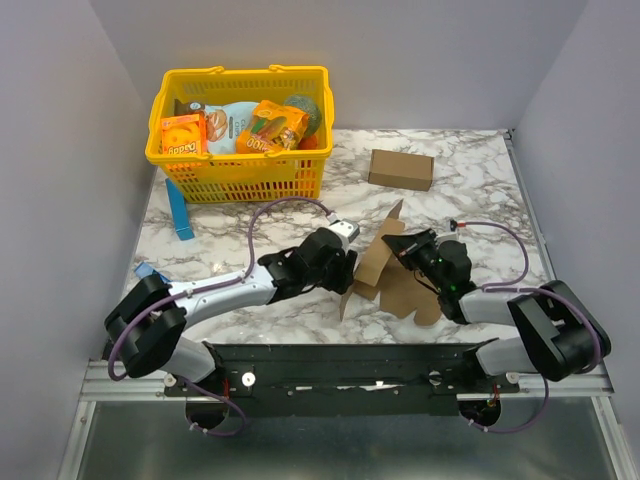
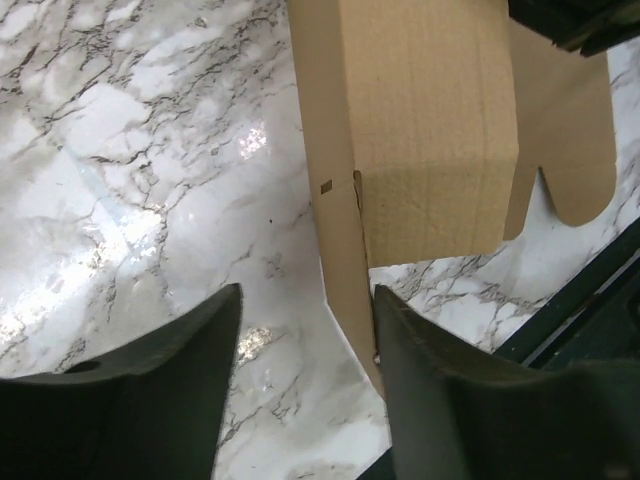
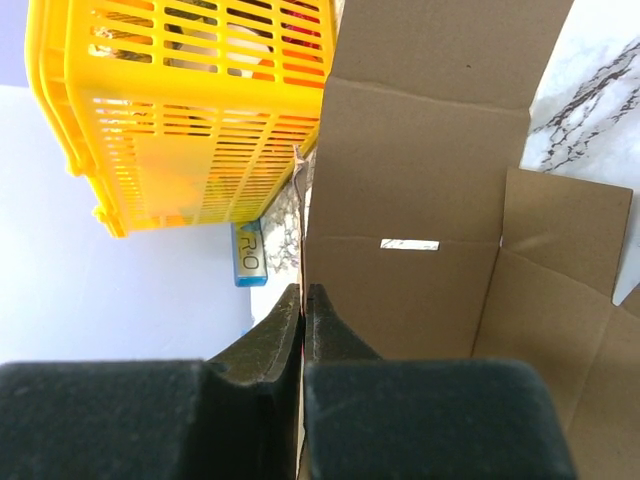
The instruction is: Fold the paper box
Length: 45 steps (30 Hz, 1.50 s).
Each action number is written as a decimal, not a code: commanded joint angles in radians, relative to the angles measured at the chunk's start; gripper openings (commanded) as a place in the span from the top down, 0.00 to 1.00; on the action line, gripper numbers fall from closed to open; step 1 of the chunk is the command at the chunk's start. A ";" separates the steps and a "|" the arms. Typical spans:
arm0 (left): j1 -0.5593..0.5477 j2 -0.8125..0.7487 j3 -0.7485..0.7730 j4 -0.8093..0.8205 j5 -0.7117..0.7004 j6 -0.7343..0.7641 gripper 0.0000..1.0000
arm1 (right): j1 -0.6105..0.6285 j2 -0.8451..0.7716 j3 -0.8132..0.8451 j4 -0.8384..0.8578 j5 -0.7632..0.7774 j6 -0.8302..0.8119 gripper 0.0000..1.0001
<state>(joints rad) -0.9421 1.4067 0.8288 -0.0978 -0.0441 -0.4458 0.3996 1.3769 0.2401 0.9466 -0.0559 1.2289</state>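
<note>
The paper box is a plain brown die-cut sheet, partly folded, lying mid-table between both arms with one flap standing up. My left gripper is at its left side. In the left wrist view this gripper is open; a narrow side strip of the paper box runs between the fingers and rests against the right finger, with bare marble filling the remaining gap. My right gripper is shut on the thin edge of an upright panel of the paper box; from above it sits at the sheet's right.
A yellow basket with orange snack boxes stands at the back left, also visible as the yellow basket. A longer brown carton lies at the back right. A blue box leans by the basket. The table's near edge rail is close.
</note>
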 commanded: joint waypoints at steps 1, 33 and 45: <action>-0.021 0.054 0.069 -0.103 0.039 0.105 0.50 | 0.001 -0.015 0.002 -0.094 0.048 -0.023 0.88; 0.362 0.034 0.474 -0.801 0.621 0.823 1.00 | 0.352 -0.506 0.533 -1.112 -0.018 -1.676 0.20; 0.371 -0.025 0.443 -0.780 0.678 0.832 1.00 | 0.412 -0.420 0.614 -1.212 -0.009 -1.968 0.21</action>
<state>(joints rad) -0.5713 1.4158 1.2888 -0.8688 0.5785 0.3714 0.7887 0.9325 0.8101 -0.1905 -0.1184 -0.5941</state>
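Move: The left gripper, still partly open, straddles the paper box's near end flap, whose middle lies about 2 cm back and 2 cm below. The box's flat panels lie about 11 cm to its right, level with it fore and aft and some 8 cm lower. The shut right gripper already pinches the upright wall right at its fingertips. From there the small box lies about 15 cm ahead, 2 cm right and 9 cm down. Shut the left fingers on the flap as that hand dips about a centimetre, then lift it some 9 cm, swinging forward and left before easing back, and turn it about 35 degrees clockwise. Meanwhile open the right gripper to free the wall, raise it some 16 cm while drawing back, then swing left and sink slightly, rolling more than 90 degrees about its pointing line. ##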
